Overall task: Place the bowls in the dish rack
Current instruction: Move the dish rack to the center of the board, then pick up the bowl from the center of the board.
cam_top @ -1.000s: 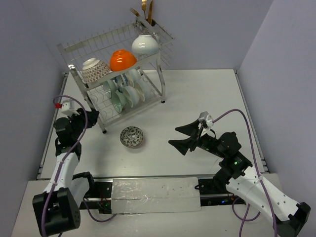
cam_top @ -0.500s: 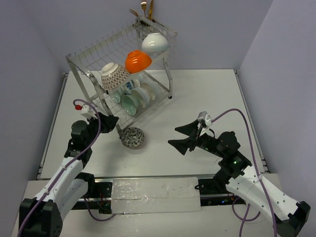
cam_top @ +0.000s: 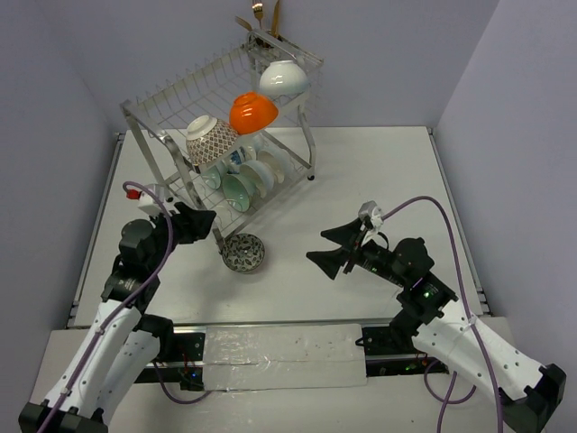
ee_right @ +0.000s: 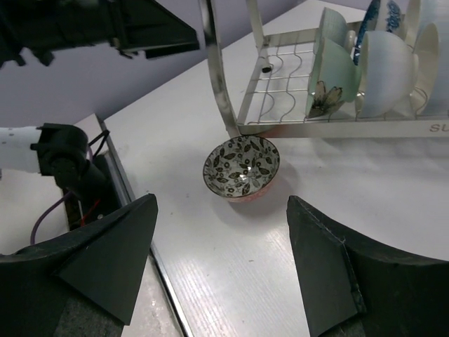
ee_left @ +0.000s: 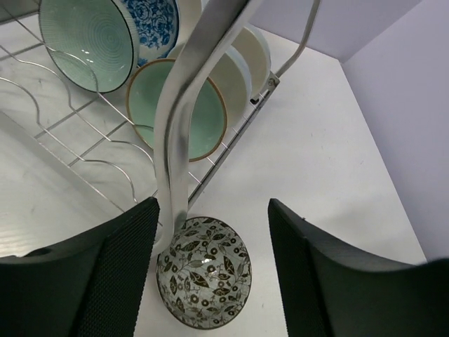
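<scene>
The silver wire dish rack (cam_top: 171, 99) stands at the back left. On its top tier sit a white bowl (cam_top: 284, 78), an orange bowl (cam_top: 252, 113) and a brown-patterned bowl (cam_top: 211, 140). Several bowls (ee_left: 179, 109) stand on edge in the lower tier. A leaf-patterned bowl (cam_top: 242, 252) (ee_right: 242, 167) sits upright on the table, touching the rack's front leg (ee_left: 175, 140). My left gripper (cam_top: 206, 225) (ee_left: 212, 210) is open, with that leg just inside its left finger and the bowl below. My right gripper (cam_top: 329, 248) (ee_right: 221, 203) hangs open and empty to the right of the bowl.
Gold utensils (cam_top: 266, 13) stick up from the cup at the rack's back corner. Purple walls close in the table (cam_top: 379, 171) on the left, back and right. The rack's lower shelf (ee_right: 337, 84) lies just behind the loose bowl.
The rack has been dragged and turned toward the front right, its leg coming up against the loose bowl. My left gripper then opened off the leg. The right arm stayed put.
</scene>
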`<action>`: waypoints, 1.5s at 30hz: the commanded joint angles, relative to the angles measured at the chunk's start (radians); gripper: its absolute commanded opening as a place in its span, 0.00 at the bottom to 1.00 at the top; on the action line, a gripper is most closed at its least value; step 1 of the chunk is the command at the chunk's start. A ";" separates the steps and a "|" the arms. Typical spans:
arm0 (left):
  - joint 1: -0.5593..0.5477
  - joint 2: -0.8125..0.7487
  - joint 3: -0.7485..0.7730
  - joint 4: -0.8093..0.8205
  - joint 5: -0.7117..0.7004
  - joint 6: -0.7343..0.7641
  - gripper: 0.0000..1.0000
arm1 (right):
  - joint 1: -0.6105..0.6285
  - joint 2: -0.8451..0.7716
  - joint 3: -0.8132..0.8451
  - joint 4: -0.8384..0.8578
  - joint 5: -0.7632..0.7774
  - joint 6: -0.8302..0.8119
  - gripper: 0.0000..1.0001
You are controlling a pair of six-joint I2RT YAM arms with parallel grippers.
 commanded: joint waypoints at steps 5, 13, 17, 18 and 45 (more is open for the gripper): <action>-0.005 -0.080 0.083 -0.275 -0.162 -0.003 0.75 | 0.005 0.139 0.103 -0.062 0.114 0.080 0.79; -0.005 -0.051 0.135 -0.387 -0.301 -0.012 0.99 | 0.083 0.501 0.356 -0.283 0.281 0.223 0.70; -0.004 -0.064 0.120 -0.400 -0.321 -0.034 0.99 | 0.137 0.721 0.460 -0.321 0.340 0.298 0.68; -0.004 -0.070 0.113 -0.395 -0.321 -0.032 0.99 | 0.146 0.760 0.507 -0.350 0.352 0.310 0.66; -0.004 -0.010 0.077 -0.355 -0.281 0.021 0.99 | 0.210 1.349 0.873 -0.472 0.335 0.370 0.43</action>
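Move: The black-and-white patterned bowl on the board lies about 18 cm to the right hand's left, some 6 cm ahead and 22 cm below it. The foot of the rack's near leg stands about 5 cm to the left of that bowl and 2 cm farther out; the green bowl in the lower tier is roughly 13 cm beyond the patterned one. From the left hand the patterned bowl is about 9 cm right, 3 cm back and 18 cm down. Down, left and forward the right hand swoops, sinking about 19 cm towards the patterned bowl's right rim, its fingers swinging some 60 degrees from level to steeply downward and narrowing to about half their opening without shutting. The left hand backs off leftward and down from the rack's near leg, opening wide and turning counter-clockwise. ##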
